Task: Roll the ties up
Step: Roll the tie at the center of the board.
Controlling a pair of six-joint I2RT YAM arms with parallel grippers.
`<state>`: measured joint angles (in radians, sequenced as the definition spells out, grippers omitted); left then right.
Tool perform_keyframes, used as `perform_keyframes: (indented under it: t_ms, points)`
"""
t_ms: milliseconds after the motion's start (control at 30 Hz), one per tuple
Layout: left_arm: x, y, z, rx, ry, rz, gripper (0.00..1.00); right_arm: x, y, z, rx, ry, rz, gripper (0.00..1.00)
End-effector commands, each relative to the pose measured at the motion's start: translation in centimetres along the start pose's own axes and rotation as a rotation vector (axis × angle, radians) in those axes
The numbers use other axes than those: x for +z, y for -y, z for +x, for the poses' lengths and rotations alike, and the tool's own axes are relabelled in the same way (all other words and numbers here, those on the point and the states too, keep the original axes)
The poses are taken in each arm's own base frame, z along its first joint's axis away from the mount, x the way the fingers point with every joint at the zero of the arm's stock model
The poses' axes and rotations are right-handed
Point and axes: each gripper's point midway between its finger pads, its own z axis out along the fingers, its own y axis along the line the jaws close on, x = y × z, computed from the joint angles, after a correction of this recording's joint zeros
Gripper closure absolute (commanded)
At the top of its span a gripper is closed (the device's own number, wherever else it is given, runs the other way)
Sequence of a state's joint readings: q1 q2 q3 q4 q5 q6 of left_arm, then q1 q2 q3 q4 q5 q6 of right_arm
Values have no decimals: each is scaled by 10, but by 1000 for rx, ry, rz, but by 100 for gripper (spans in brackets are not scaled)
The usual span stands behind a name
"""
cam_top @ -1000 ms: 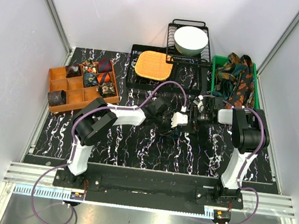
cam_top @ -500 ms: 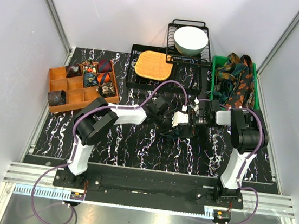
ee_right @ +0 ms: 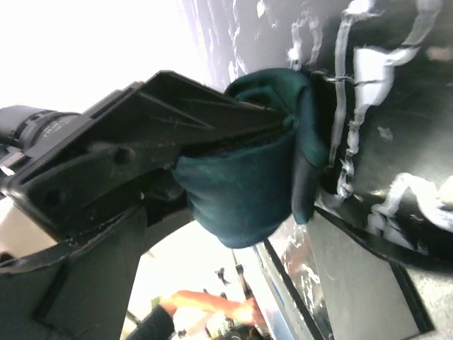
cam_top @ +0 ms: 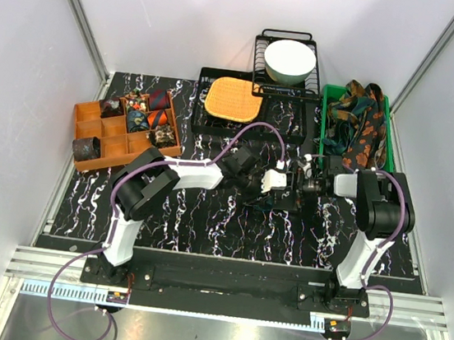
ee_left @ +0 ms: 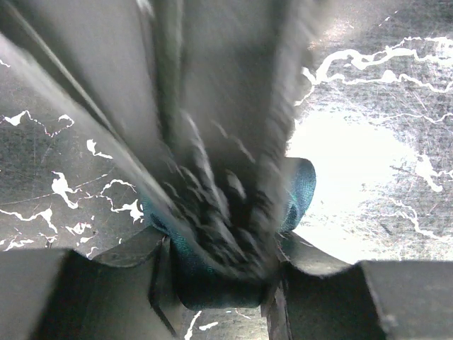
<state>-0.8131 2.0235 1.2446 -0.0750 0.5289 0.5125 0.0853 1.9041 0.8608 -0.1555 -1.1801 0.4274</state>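
Observation:
A plain dark teal tie (ee_right: 244,191), rolled into a coil, sits low over the marbled table at centre. My left gripper (ee_left: 219,262) is shut on the tie (ee_left: 212,283), one black finger on each side of the coil. In the top view the left gripper (cam_top: 277,186) and right gripper (cam_top: 302,182) meet tip to tip. My right gripper (ee_right: 226,244) stands open wide, its fingers either side of the coil without pressing it. Blurred dark parts hide the top of the coil in the left wrist view.
An orange divider box (cam_top: 93,112) at the left holds several rolled ties (cam_top: 138,118). A green bin (cam_top: 327,93) at the back right holds loose patterned ties (cam_top: 364,120). A black tray (cam_top: 290,132) carries an orange mat (cam_top: 234,98). Behind it a white bowl (cam_top: 288,60) sits in a wire rack.
The right gripper has opened wider and drawn back a little from the left gripper; its arm swung out to the right. The left gripper kept its hold on the coil.

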Motion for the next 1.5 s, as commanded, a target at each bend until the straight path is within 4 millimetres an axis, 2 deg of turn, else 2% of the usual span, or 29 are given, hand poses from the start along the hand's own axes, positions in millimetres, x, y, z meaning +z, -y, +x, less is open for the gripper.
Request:
perform_keyframes:
  t_ms: [0, 33, 67, 100, 200, 267, 433, 500, 600, 767, 900, 1100, 1167, 1400, 1467]
  points:
    - [3, 43, 116, -162, -342, 79, 100, -7, -17, -28, 55, 124, -55, 0]
    - [3, 42, 117, -160, -343, 78, 100, -7, -25, -38, -3, 155, -92, 0]
    - [3, 41, 117, -161, -341, 76, 100, -5, -24, -36, 85, 149, -115, 0]
    - [3, 42, 117, -162, -342, 78, 100, -6, -30, -41, 41, 165, -149, 0]
    - [4, 40, 115, -162, -336, 76, 100, -4, -22, -39, 120, 173, -135, 0]
    - [4, 40, 116, -166, -339, 76, 100, -7, -22, -42, 56, 210, -94, 0]
    - [3, 40, 118, -176, -337, 77, 100, -6, -18, -43, 70, 196, -77, 0]
    - [3, 39, 118, -177, -335, 73, 100, -4, -16, -42, 102, 169, -66, 5]
    - [3, 39, 116, -179, -332, 76, 100, -4, -4, -32, 49, 130, -11, 6]
    - [4, 38, 116, -181, -331, 78, 100, -6, -13, -21, -12, 83, -64, 6]
    - [4, 39, 116, -186, -330, 82, 100, -4, -11, -11, -39, 46, -74, 9]
    - [4, 39, 116, -189, -329, 86, 100, 2, -7, -5, -97, 27, -51, 19]
    - [4, 39, 115, -188, -327, 87, 100, 4, -1, 1, -66, 8, -17, 23]
    - [4, 39, 114, -193, -322, 90, 100, 11, 11, -2, -79, 5, 49, 42]
    - [4, 40, 114, -191, -319, 92, 100, 11, 17, -3, -67, 9, 84, 43]
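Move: The partly rolled tie is already in the left hand, its middle within about 1 cm to the right of that hand's point and level with it. From the right hand it lies some 3 cm to the left, about 2 cm lower and about level front to back. The black tray is about 23 cm ahead of the right hand and 11 cm left; the green bin is 20 cm ahead and 18 cm right. Forward first, the right hand sweeps some 3.5 cm with its fingers wide open, rising slightly and turning about 10 degrees clockwise. It then comes back over the same distance and unwinds that turn, sinking to just under 1 cm below its starting height while the fingers close to a little over half open around the roll's near side. The left hand stays put and keeps its grip on the tie. ##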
